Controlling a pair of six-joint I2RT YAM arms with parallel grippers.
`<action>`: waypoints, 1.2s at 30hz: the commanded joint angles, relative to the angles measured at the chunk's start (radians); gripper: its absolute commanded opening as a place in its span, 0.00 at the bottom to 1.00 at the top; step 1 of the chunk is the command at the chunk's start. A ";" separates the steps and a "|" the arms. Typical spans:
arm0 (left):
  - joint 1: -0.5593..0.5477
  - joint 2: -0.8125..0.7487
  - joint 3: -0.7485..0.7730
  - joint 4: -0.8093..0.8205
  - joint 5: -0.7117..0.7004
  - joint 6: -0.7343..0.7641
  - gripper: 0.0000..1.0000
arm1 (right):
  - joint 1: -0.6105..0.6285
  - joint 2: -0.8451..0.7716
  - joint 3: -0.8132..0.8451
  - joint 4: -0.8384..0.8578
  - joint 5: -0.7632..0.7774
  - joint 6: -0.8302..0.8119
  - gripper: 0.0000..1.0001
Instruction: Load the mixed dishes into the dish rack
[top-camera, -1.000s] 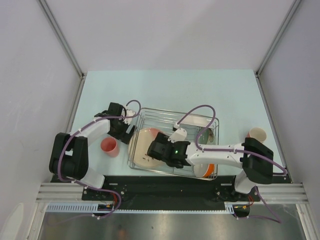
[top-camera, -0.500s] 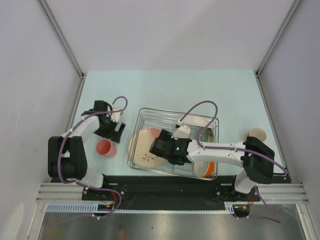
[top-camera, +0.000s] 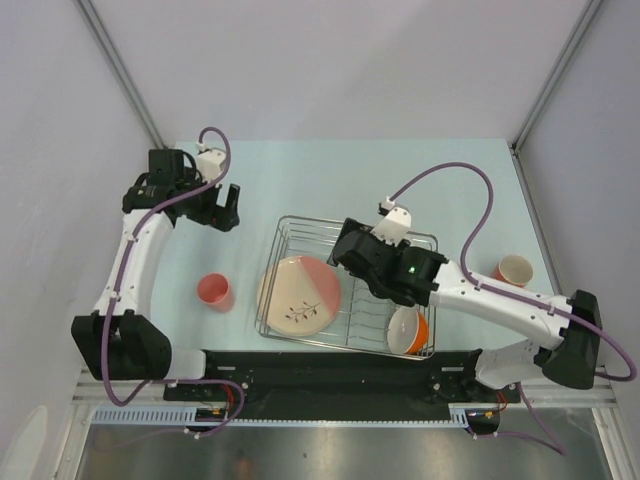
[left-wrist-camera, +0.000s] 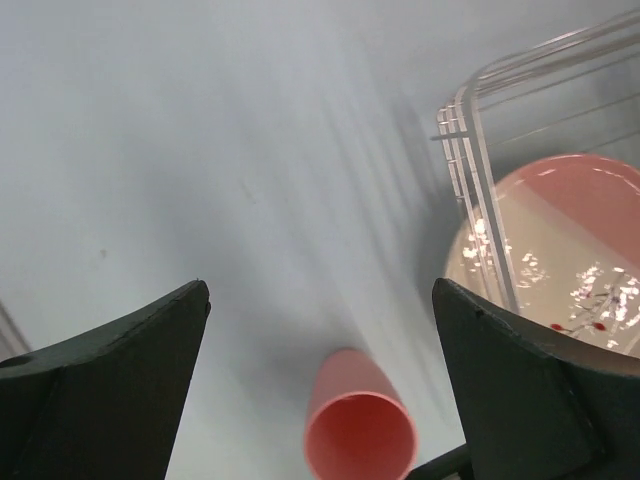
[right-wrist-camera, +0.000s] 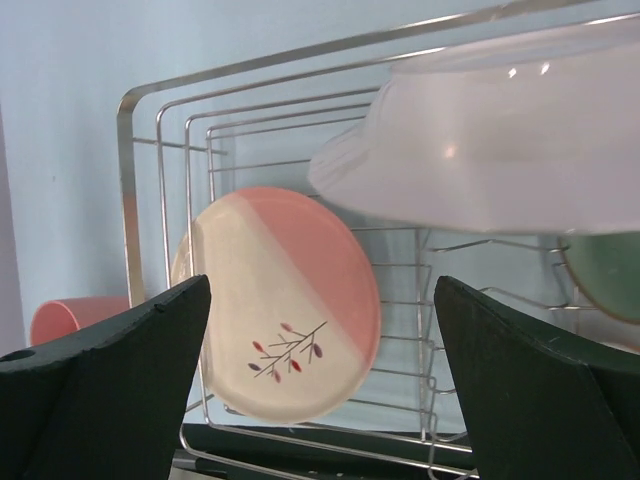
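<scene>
The silver wire dish rack (top-camera: 283, 224) stands mid-table. A pinkish-white plate (top-camera: 298, 293) with a twig pattern leans in its left end, and an orange bowl (top-camera: 408, 330) with a white inside sits at its front right. A coral-pink cup (top-camera: 216, 292) stands on the table left of the rack. My left gripper (top-camera: 226, 210) hangs open at the far left, well apart from the cup (left-wrist-camera: 360, 430). My right gripper (top-camera: 348, 258) is open over the rack's back, empty. In its view the plate (right-wrist-camera: 290, 300), a whitish dish (right-wrist-camera: 500, 140) and a pale green bowl (right-wrist-camera: 605, 270) show.
A second pinkish cup (top-camera: 514, 269) stands on the table right of the rack. The rack's upright rim (right-wrist-camera: 128, 180) rises between the plate and the table. Metal frame posts and white walls close in the table on both sides.
My left arm has swung away from the rack to the far left. The right gripper has drawn back from the plate toward the rack's back. The plate stays leaning in the rack.
</scene>
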 joint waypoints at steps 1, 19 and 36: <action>-0.087 0.025 0.022 -0.004 0.095 -0.055 0.99 | -0.037 -0.047 0.027 -0.067 -0.005 -0.063 1.00; -0.389 0.398 0.255 0.088 -0.040 -0.029 1.00 | -0.141 -0.123 0.027 -0.067 -0.115 -0.100 1.00; -0.394 0.647 0.393 0.127 -0.153 -0.032 1.00 | -0.213 -0.099 0.024 -0.080 -0.154 -0.119 1.00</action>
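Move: The rack's far left corner lies about 12 cm to the left hand's right, 4 cm ahead and some 14 cm below. From that hand, the pink-sectored plate is roughly 13 cm back and 14 cm right, the pink cup 13 cm back and 4 cm left, both about 17 cm down; the white bowl is 30 cm right and 2 cm back. For the right hand the corner is some 14 cm ahead, 13 cm left. Open left hand sweeps 16 cm right, down and forward to the rack's corner; open right hand drifts 5 cm right. ##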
